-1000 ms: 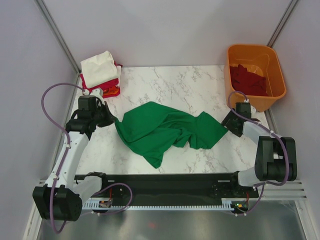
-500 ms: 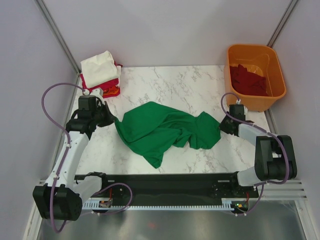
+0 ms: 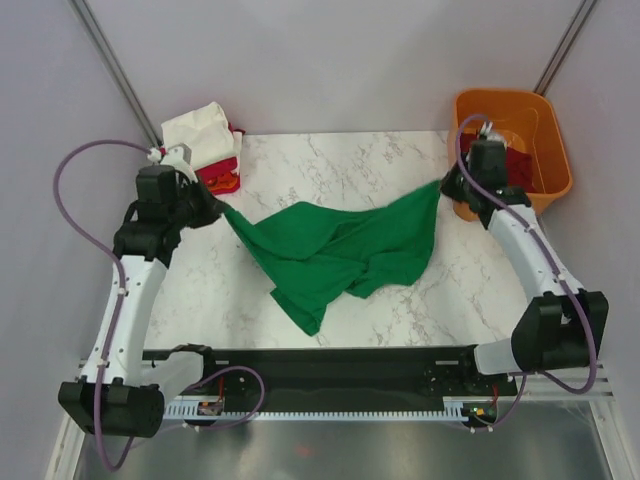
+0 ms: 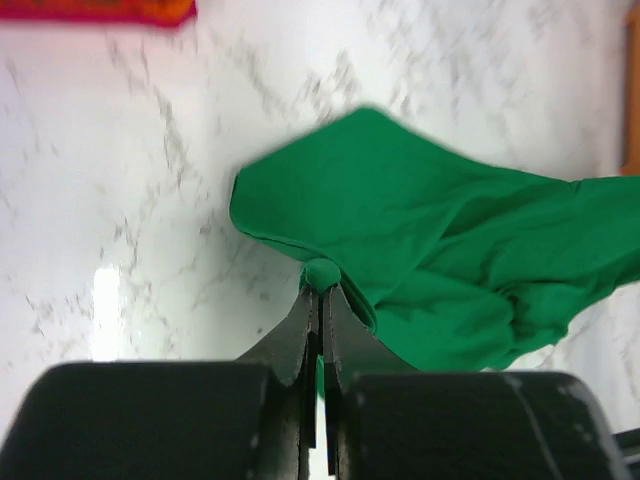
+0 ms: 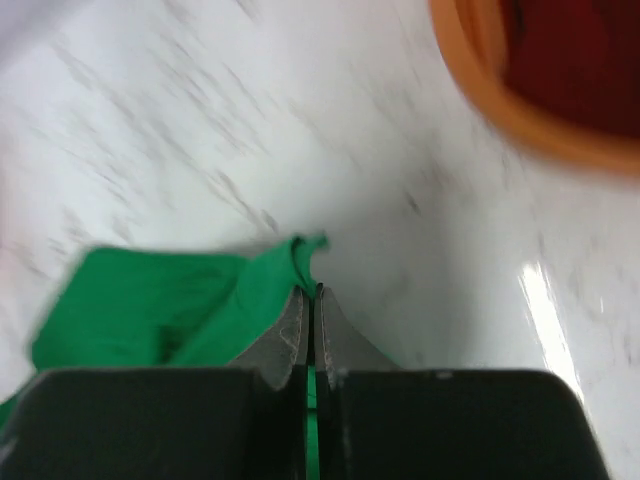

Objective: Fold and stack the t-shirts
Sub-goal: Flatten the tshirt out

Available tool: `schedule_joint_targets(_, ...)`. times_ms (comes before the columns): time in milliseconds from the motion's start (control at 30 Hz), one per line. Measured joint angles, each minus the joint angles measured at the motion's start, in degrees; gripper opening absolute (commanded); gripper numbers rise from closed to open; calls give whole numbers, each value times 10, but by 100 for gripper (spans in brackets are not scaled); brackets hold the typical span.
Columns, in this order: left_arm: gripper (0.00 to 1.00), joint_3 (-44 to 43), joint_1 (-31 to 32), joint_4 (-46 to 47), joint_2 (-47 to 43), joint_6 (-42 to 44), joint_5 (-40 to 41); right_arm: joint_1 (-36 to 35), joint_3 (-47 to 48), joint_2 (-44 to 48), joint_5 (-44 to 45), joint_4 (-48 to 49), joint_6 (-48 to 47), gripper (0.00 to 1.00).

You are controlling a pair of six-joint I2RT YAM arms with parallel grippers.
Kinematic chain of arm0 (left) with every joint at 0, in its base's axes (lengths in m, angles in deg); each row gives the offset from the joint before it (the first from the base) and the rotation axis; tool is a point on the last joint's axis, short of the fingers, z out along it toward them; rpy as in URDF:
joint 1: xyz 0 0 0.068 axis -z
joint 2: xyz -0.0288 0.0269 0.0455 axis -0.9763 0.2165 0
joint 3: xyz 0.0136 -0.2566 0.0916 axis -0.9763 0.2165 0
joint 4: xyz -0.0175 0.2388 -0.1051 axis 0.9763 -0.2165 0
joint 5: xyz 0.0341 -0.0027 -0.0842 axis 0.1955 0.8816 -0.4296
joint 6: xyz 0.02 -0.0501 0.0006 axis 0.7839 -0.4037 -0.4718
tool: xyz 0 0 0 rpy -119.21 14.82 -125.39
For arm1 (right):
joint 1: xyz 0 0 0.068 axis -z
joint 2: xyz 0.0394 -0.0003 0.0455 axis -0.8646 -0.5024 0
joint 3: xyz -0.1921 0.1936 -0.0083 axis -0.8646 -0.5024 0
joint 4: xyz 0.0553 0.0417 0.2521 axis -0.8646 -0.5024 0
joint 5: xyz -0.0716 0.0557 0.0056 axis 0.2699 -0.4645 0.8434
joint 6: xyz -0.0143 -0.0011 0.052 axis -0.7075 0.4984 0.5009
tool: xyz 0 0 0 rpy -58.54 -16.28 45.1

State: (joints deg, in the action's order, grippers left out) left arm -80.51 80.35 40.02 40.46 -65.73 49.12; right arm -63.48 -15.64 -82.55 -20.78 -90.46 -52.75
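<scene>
A bright green t-shirt [image 3: 340, 250] hangs stretched between both grippers above the marble table [image 3: 330, 165], its lower part sagging onto the top. My left gripper [image 3: 215, 205] is shut on its left corner, a nub of green cloth [image 4: 322, 273] pinched at the fingertips. My right gripper [image 3: 443, 188] is shut on its right corner [image 5: 305, 250], lifted near the tub. Folded t-shirts [image 3: 203, 143], cream-white over red and orange, are piled at the back left. A dark maroon t-shirt [image 3: 520, 160] lies in the tub.
The rigid orange plastic tub [image 3: 548, 125] stands at the back right, right behind my right wrist. Grey walls close in both sides and the back. A black rail [image 3: 320, 355] runs along the near edge between the arm bases.
The right gripper closed on the green shirt's right corner and rose toward the back beside the tub. The left arm lifted its corner back and left, pulling the shirt taut.
</scene>
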Motion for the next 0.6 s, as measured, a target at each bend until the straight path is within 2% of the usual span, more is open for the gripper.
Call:
schedule_joint_targets(100, 2, -106, 0, -7, -2, 0, 2, -4, 175, 11, 0, -25, -10, 0)
schedule_joint_targets(300, 2, -278, 0, -6, -40, 19, 19, -3, 388, 82, 10, -49, -21, 0)
schedule_joint_targets(467, 2, -365, 0, -6, -80, 49, 33, -3, 447, 154, 16, -62, -36, 0)
schedule_joint_targets(600, 2, -386, 0, -6, -125, 60, 49, -3, 464, 203, 50, -82, -59, 0)
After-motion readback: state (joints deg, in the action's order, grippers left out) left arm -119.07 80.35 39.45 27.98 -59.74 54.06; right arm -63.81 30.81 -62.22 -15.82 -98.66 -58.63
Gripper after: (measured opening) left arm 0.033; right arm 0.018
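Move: Both my hands already pinch an edge of the green t-shirt. Its middle, still lying on the table, is about 22 cm to the right of my left hand, 2 cm ahead and 22 cm below. From my right hand it lies some 27 cm left, 6 cm back and 14 cm down. The folded stack sits about 27 cm ahead of my left hand and 9 cm left. The orange basket stands roughly 17 cm ahead of my right hand, 15 cm right. I fling both arms up fast, keeping both pinches shut on the green t-shirt, to sweep it off the table: the right hand climbs about 45 cm, the left some 33 cm. After a brief nudge forward both curve back towards me, slowing, while the wrists tip up 50 to 60 degrees until the fingers point slightly above level. ##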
